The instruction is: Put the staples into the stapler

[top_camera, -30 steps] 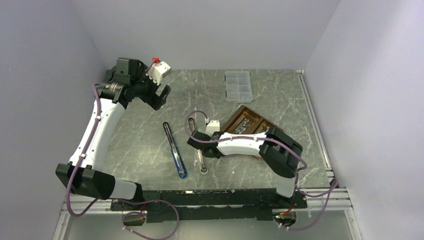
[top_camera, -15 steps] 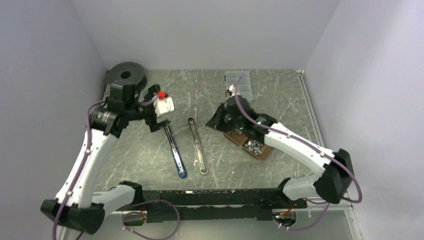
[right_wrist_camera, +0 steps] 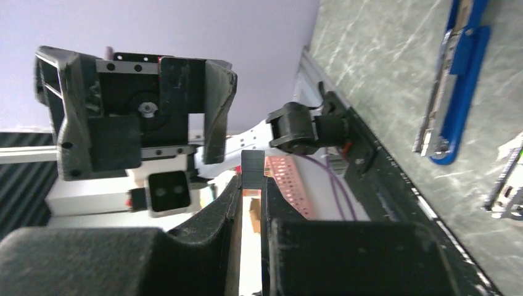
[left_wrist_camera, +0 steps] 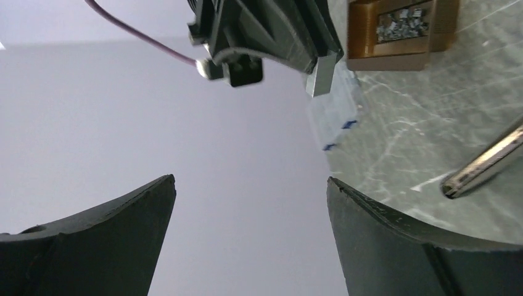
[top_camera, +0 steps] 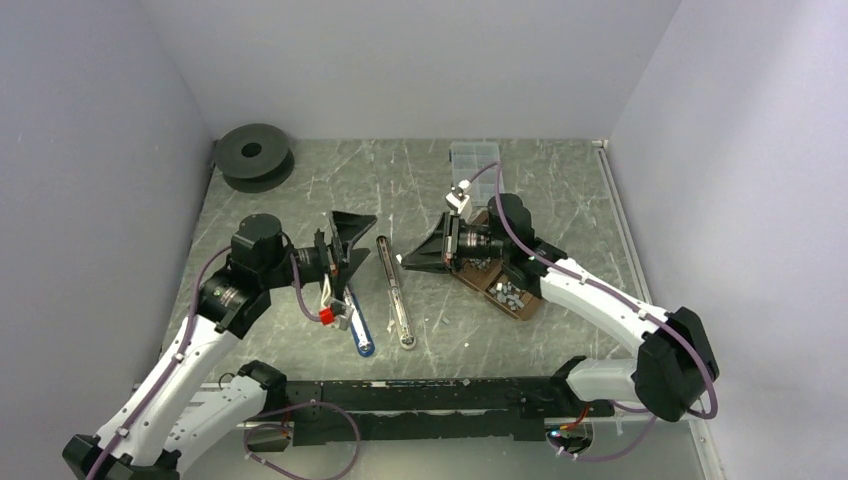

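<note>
The stapler lies opened flat on the table as a blue half and a silver rail. The staples lie loose in a brown wooden tray. My right gripper points left above the rail's far end, shut on one small grey staple strip at its tips. My left gripper hovers over the blue half's far end, facing the right gripper, wide open and empty.
A clear plastic compartment box stands at the back behind the tray. A black spool sits in the back left corner. Walls close the table on three sides, and a metal rail runs along its right edge.
My left arm swung from the back left down over the blue stapler half and turned toward the right gripper. My right gripper, still shut, now points left near the silver rail.
</note>
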`<state>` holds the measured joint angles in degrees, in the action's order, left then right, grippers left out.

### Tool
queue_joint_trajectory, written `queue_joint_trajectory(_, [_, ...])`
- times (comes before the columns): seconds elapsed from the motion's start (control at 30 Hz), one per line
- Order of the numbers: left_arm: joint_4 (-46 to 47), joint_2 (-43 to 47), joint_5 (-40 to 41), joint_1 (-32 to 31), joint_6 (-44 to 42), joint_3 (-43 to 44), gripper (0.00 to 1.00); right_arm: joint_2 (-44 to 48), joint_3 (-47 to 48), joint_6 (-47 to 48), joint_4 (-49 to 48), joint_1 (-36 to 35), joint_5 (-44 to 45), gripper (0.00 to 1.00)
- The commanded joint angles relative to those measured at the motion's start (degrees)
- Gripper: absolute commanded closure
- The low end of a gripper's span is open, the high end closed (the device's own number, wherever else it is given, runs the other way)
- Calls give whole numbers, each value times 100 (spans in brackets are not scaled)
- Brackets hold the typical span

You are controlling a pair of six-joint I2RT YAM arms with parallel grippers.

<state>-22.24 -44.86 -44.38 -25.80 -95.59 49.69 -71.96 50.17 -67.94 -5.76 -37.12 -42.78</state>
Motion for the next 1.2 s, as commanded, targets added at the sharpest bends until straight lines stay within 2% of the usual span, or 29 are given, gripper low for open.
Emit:
queue_joint_trajectory(0.0, [743, 110, -497, -171, -1101, -64, 4, -5, -279, -1517, -2227, 49, -675, 91])
queue_joint_trajectory(0.13, [399, 33, -638, -264, -1828, -69, 11, -212, -480, -2255, -3199, 46, -686, 91])
queue_joint_trajectory(0.27, [284, -75, -535, -364, -2029, -42, 16, -306, -603, -2574, -3713, 39, -587, 91])
queue_joint_trajectory(0.47, [404, -216, -251, -545, -1814, 6, 24, -487, -684, -2890, -4341, 17, -530, 91])
queue_joint_trajectory(0.8, [650, -523, 398, -972, -1359, 197, 53, -724, -722, -3118, -4772, -80, -538, 92])
queue_joint_trajectory(1.17, [684, -448, 713, -1125, -929, 260, 58, -700, -834, -3085, -4779, -84, -540, 92])
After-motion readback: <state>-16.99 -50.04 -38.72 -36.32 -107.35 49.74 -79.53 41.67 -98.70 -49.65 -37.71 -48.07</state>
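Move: The staples, pinched in the right gripper's tips, lie about 6 cm to the left gripper's right, 3 cm back and 5 cm lower. From the right hand, the open left gripper is roughly 6 cm left, 3 cm ahead and 5 cm above. Some 26 cm beneath the right hand lie the silver stapler, 6 cm ahead and 2 cm left, and the blue stapler, 4 cm ahead and 11 cm left. Left gripper reaches 5 cm right, half closing, towards the staples the right gripper raises about 5 cm and tilts. ##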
